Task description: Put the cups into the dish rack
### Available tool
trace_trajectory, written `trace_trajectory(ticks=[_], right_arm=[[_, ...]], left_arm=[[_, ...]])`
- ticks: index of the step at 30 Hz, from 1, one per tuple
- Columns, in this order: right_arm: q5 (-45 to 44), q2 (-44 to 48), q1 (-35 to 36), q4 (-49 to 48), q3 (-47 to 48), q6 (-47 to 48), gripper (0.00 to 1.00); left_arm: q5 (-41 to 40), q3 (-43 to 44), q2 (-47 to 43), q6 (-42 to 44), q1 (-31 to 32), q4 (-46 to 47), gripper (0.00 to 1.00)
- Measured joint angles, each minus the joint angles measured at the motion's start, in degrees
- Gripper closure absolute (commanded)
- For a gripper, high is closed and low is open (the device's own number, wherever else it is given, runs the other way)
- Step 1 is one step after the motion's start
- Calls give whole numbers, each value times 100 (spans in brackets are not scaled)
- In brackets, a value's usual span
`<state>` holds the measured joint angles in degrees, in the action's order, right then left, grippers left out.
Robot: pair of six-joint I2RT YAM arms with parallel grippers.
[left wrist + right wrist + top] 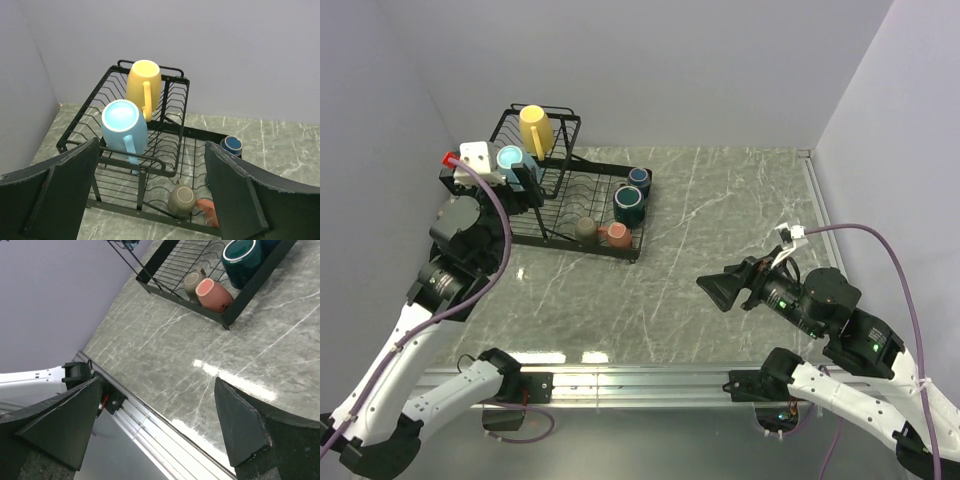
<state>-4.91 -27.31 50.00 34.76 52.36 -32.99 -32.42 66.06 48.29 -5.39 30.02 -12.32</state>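
The black wire dish rack (546, 238) stands at the far left of the table. A yellow cup (535, 128) and a light blue cup (512, 160) sit upside down in its raised basket. On its lower tray are a large dark teal cup (628, 204), a small navy cup (639, 179), an olive-brown cup (585, 229) and a salmon-red cup (613, 235). My left gripper (525, 185) hovers open and empty just in front of the light blue cup (124, 127). My right gripper (712, 287) is open and empty over the table's middle right, far from the rack (170, 295).
Purple-grey walls close in the left, back and right of the marble table (720, 230). A metal rail (640, 380) runs along the near edge by the arm bases. The rack's raised basket sits close to the left wall.
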Motion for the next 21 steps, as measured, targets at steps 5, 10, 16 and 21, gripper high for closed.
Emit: trace_trajectory(ticks=[5,10,16,21], right_arm=[[7,-92,0,37,0,-114,0],[2,-31,0,42,-92,-243,0],[2,116,0,63,-223,-363,0],[-4,120,0,79,-223,-463,0]], left_arm=[[26,-164,-192,-138,0,-164,8],[111,-452,-352,-254,0,-223,8],[61,-765,-317,-605,0,-269,8],[103,-1182,-367,-776,0,-323,7]])
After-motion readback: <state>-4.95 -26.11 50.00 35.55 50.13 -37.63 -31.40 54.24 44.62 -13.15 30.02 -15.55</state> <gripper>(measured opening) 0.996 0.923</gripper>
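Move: The light-blue cup stands upside down in the rack's upper tier, about 10 cm ahead of the empty left hand, nearly in line with it and some 14 cm lower. The yellow cup is about 18 cm ahead, 2 cm to the right and 13 cm lower; the grey cup in the lower tier is 9 cm ahead, 11 cm right and 37 cm below. From the right hand the light-blue cup lies some 26 cm ahead, 39 cm left and 4 cm lower. With the light-blue cup already standing in the upper tier, the left hand sinks about 9 cm on the robot's side of it, slowly at first and then faster, still short of the rack. The wrist tips the fingers some 10 degrees downward, and they stay wide open and empty. ##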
